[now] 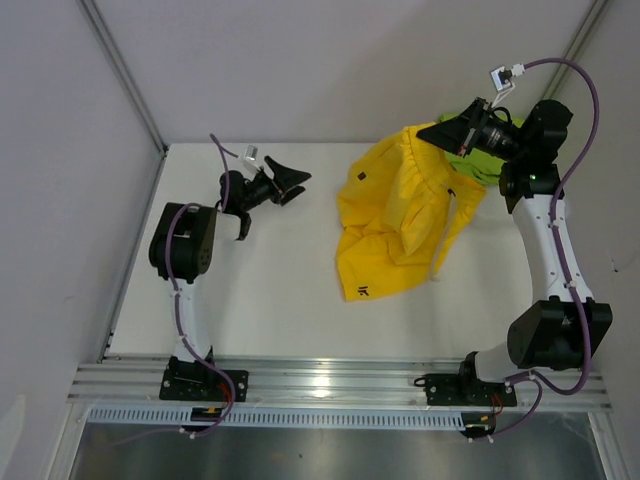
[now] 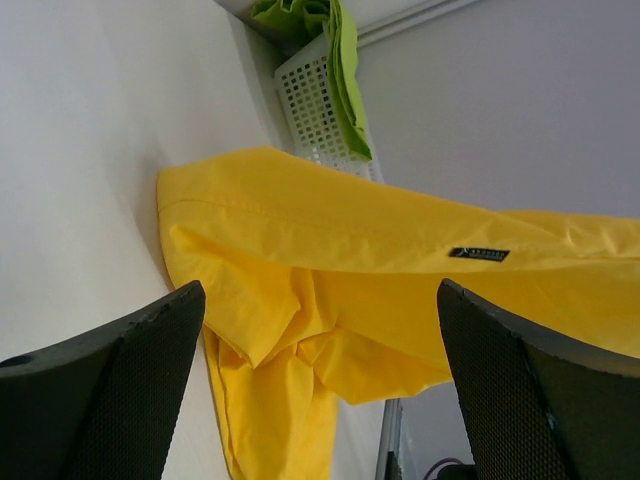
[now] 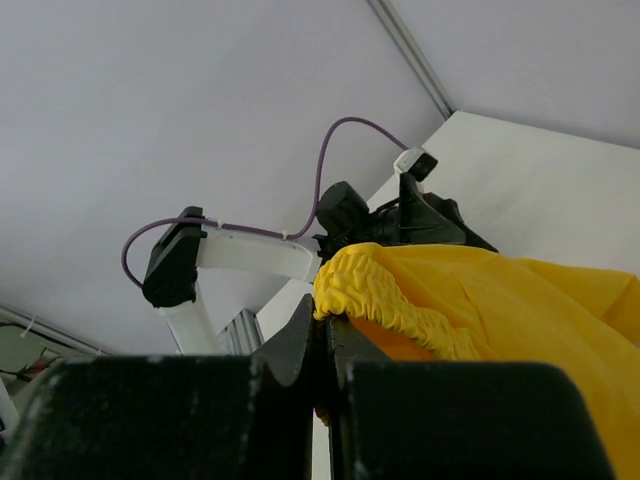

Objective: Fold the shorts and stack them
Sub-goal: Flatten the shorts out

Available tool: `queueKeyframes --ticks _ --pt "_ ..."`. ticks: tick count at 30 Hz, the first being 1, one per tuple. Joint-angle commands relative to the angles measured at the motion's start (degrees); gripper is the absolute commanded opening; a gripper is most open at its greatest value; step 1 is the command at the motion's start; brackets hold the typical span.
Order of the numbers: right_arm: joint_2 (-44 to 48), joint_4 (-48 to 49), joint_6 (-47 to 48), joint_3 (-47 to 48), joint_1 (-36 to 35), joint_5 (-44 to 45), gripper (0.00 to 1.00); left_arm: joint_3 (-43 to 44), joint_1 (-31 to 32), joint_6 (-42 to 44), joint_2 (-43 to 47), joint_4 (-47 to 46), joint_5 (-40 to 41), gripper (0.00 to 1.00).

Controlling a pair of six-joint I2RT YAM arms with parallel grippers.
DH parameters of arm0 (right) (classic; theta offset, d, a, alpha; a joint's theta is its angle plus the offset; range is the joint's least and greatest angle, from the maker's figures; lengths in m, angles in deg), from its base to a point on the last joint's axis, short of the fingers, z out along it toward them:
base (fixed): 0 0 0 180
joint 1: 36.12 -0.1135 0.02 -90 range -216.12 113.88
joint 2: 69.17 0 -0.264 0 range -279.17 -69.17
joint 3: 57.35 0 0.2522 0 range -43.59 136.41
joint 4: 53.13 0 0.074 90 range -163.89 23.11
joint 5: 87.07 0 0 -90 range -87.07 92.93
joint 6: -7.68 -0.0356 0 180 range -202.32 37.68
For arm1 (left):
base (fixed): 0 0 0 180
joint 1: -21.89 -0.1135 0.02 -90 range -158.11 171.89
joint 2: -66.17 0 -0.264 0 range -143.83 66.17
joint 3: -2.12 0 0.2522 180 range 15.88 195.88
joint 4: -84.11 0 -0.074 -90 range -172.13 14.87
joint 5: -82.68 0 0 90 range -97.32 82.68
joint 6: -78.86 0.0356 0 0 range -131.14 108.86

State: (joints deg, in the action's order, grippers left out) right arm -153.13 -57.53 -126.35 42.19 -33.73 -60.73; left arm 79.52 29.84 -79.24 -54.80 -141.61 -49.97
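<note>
The yellow shorts (image 1: 395,225) hang crumpled over the middle right of the table, their lower part resting on it. My right gripper (image 1: 432,131) holds them up at the back and is shut on their gathered elastic waistband (image 3: 385,295). A white drawstring (image 1: 445,235) dangles on their right side. The lime green shorts (image 1: 482,166) peek out under the right arm, and in the left wrist view the green shorts (image 2: 345,60) drape over a basket. My left gripper (image 1: 295,185) hovers to the left of the yellow shorts (image 2: 330,250), open and holding nothing.
A white mesh basket (image 2: 312,110) stands at the back right against the wall. The table's left edge (image 1: 135,250) meets a grey side wall. A metal rail (image 1: 330,375) carrying both arm bases runs along the near edge.
</note>
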Motion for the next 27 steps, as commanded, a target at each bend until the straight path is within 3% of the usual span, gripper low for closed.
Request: queueKeyframes --ticks 1,8,13,16,23,27 --pt "2.49 -2.68 3.95 2.73 -0.63 -2.52 0.0 6.05 1.37 -1.96 -1.11 -4.78 -1.82 0.99" --pt "1.79 -2.95 4.48 2.73 -1.07 -3.4 0.0 12.73 5.23 11.55 -2.78 6.82 -0.33 0.99" --pt "1.79 -2.69 3.95 3.17 -1.16 -3.93 0.0 13.53 7.26 20.26 -2.08 4.03 -1.46 0.99" --pt "1.44 -2.69 4.04 3.52 -1.16 -4.1 0.0 12.31 8.49 32.63 -0.15 4.91 -3.13 0.99" --pt "1.08 -1.02 2.81 3.61 -1.34 -4.98 0.0 11.16 9.19 32.67 -2.08 -11.61 -11.48 0.99" --pt "0.99 -1.19 2.9 3.61 -1.43 -5.25 0.0 13.79 10.16 36.62 -2.34 -8.46 -12.45 0.99"
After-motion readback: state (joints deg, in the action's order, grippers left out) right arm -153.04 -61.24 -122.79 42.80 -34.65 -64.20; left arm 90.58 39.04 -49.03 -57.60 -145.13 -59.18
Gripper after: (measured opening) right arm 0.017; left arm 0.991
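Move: About 13 cm to the left hand's right, level with it in reach and perhaps 3 cm lower, is the labelled left edge of the shorts, hanging down from the right hand. From that hand the edge lies roughly 17 cm left, 10 cm farther out and 31 cm below. From the left hand, the bunched waistband in the right fingers is some 31 cm right, 12 cm back and 28 cm up; the loose leg hem is about 20 cm right, 22 cm back and 14 cm below. Sweeping about 9 cm to the right with its fingers still wide open, the left hand comes in on the labelled edge of the shorts, rising some 4 cm after a slight early dip. Its wrist rolls around 40 degrees clockwise, looking along the fingers, and the fingertips swing rightward and tip up a little. High up, the right hand keeps its pinch on the waistband and eases barely 1–2 cm back and left; no contact by the left fingers can be made out. ##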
